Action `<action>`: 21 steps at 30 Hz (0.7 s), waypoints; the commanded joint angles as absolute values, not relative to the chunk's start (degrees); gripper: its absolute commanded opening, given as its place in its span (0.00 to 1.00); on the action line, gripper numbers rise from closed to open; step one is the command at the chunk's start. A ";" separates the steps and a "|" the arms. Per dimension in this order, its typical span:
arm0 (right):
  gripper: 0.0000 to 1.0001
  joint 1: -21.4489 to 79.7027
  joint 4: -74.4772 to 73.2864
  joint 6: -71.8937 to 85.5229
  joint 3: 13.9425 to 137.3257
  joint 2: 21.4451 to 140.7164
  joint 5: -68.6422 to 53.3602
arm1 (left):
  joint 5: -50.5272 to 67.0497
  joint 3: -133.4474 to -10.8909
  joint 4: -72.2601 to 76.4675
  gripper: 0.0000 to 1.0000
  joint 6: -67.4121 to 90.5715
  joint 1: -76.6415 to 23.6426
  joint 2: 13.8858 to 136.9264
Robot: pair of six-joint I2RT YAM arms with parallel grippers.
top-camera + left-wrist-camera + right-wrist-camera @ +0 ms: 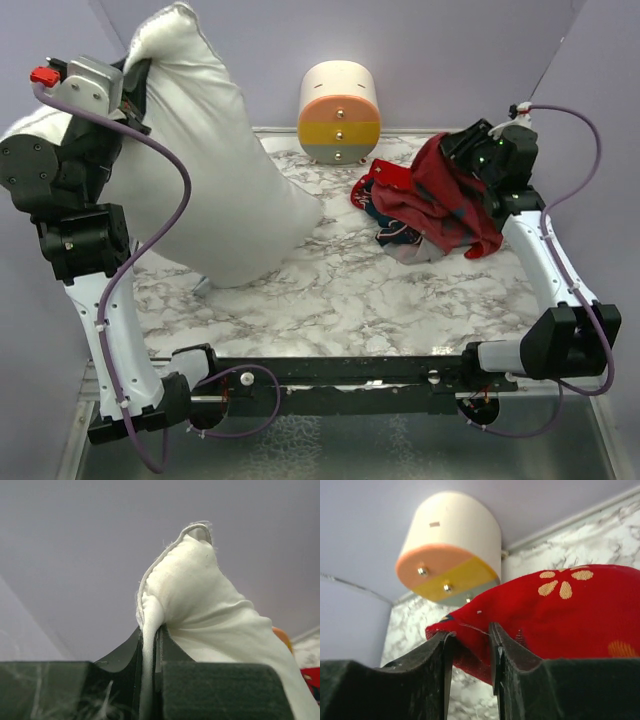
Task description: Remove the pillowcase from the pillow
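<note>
The plump white pillow (215, 170) hangs bare and tilted at the left, its lower end resting on the marble table (350, 290). My left gripper (135, 85) is raised and shut on a top corner of the pillow (200, 595), the fabric pinched flat between the jaws of the left gripper (150, 635). The red pillowcase (430, 195) lies crumpled in a heap at the right back of the table, apart from the pillow. My right gripper (458, 150) sits at that heap. Its jaws stand apart at the right gripper (470, 635), with a fold of the pillowcase (560, 620) lying across the tips.
A cream cylinder with orange, yellow and grey bands (338, 112) stands at the back centre, just behind the pillowcase; it also shows in the right wrist view as the cylinder (450, 545). Lilac walls close the back and sides. A black rail (350, 375) runs along the near edge.
</note>
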State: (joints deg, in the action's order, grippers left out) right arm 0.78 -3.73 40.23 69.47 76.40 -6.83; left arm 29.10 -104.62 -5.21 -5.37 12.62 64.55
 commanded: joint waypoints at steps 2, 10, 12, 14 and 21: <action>0.41 4.03 0.51 35.64 65.22 75.22 -8.65 | 43.16 -98.26 4.52 0.00 8.75 12.57 58.86; 0.65 4.48 -0.46 33.92 64.78 72.68 -8.07 | 49.92 -100.66 9.61 0.00 18.55 12.94 58.98; 0.68 4.48 -0.67 33.28 64.57 71.77 -7.69 | 53.52 -98.10 10.57 0.00 23.05 13.20 57.90; 0.68 4.48 -0.86 32.83 64.51 71.18 -7.69 | 58.40 -94.13 12.19 0.00 29.19 13.42 56.53; 0.67 4.53 0.43 34.62 63.77 70.57 -9.93 | 71.06 -78.83 11.98 0.00 33.61 13.54 49.25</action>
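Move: From the left gripper, which already pinches a pillow corner, the pillow's middle hangs about 6 cm ahead, 4 cm right and 30 cm below; bare table waits roughly 18 cm right, 6 cm back and 65 cm down. The pillowcase is some 50 cm right, 12 cm ahead, 53 cm below. From the right gripper, the case's middle is about 20 cm below, 3 cm back and 2 cm left; the drawer box stands 26 cm ahead, 24 cm left, 22 cm below. Swing the left gripper right about 10 cm, down and back nearly as far, turning it some 40 degrees clockwise and tipping the fingers down towards level, keeping the pinch on the pillow corner. Meanwhile spread the already parting right fingers wide, dipping slightly down and left, then rising back to height and drawing back a little, clear of the pillowcase. ##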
